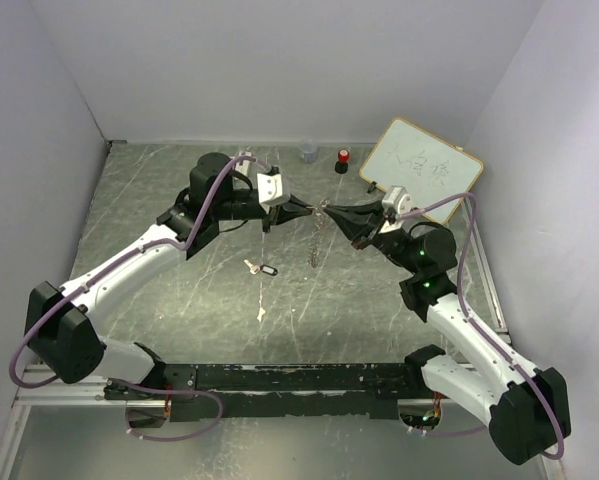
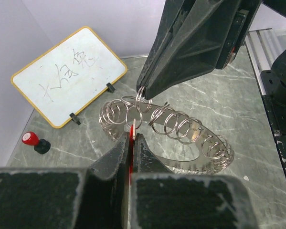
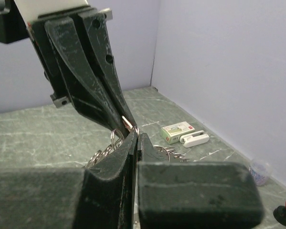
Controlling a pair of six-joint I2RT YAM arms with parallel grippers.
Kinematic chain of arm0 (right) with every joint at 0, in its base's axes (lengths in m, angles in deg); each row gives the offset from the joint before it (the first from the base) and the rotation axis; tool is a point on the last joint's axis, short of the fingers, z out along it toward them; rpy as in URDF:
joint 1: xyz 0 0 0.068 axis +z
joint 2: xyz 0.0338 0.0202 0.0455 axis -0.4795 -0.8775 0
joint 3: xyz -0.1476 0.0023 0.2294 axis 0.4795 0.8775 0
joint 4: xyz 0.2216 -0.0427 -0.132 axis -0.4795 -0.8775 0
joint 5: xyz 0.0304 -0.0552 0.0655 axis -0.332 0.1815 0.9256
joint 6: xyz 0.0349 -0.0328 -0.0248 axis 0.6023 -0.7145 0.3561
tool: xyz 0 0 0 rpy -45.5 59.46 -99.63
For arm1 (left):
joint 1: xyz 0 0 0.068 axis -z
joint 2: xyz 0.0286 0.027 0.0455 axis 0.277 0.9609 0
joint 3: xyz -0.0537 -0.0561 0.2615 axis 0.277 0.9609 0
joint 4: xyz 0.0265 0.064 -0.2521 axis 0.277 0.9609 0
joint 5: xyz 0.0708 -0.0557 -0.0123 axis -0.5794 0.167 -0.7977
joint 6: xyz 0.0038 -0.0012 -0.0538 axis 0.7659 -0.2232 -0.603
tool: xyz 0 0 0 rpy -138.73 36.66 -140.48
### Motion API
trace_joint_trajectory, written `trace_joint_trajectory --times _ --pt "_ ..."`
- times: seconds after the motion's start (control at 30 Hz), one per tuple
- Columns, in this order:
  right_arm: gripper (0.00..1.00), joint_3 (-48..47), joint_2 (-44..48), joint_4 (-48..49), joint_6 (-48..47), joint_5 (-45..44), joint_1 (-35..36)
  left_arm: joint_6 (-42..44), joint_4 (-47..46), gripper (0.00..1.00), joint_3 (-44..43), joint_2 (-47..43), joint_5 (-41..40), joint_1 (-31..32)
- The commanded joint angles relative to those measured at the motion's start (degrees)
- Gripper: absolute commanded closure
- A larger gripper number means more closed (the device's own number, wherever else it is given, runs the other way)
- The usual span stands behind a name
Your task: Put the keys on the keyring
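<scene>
Above the middle of the table my two grippers meet tip to tip. My left gripper (image 1: 312, 208) (image 2: 132, 136) is shut on the red-headed key (image 2: 129, 160). Its silver blade pokes out among the small split rings. The keyring (image 2: 190, 160) (image 1: 319, 240) is a large toothed metal ring strung with several split rings and hangs below the tips. My right gripper (image 1: 331, 211) (image 3: 138, 136) is shut on one split ring of it (image 3: 135, 129). The black-headed key (image 1: 267, 269) lies on the table in front of the left arm.
A small whiteboard (image 1: 422, 168) leans at the back right. A red-topped black cylinder (image 1: 343, 159) and a small clear cup (image 1: 308, 151) stand by the back wall. A little box (image 3: 177, 132) and a white object (image 3: 194, 139) lie near the back left corner. A small pale item (image 1: 262, 313) lies nearer the bases.
</scene>
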Motion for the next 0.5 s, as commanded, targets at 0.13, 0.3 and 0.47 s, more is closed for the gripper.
trace_joint_trajectory --times 0.13,0.3,0.47 --pt "1.00 -0.75 -1.11 12.07 4.19 -2.97 -0.19 -2.48 -3.91 0.93 2.20 4.21 -2.08 2.17" --pt "1.00 -1.38 -1.70 12.23 4.37 -2.12 -0.18 -2.81 -4.04 0.93 0.70 5.46 -4.11 3.38" --pt "1.00 -2.15 0.78 6.72 2.01 -4.93 -0.16 -2.54 -0.13 0.93 -3.15 4.20 -11.70 3.24"
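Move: The left hand holds the red key at its tips, right against the wire loop that the right fingers pinch. The body of the keyring hangs about 4 cm below the left hand, some 3 cm back and 3 cm right; from the right hand its middle is roughly 6 cm down, 2 cm back and 1 cm left. On the table about 30 cm beneath the left hand, the black fob lies about 8 cm to its left and the loose metal key some 13 cm left, both about 1 cm ahead. The keyring's loop comes out of the right fingertips, which stay shut while that hand rises about 2 cm. The left hand, still gripping the red key with the wire loop against it, sinks some 4.5 cm and edges about 2.5 cm to the right, passing below the right fingertips and tilting only slightly. ##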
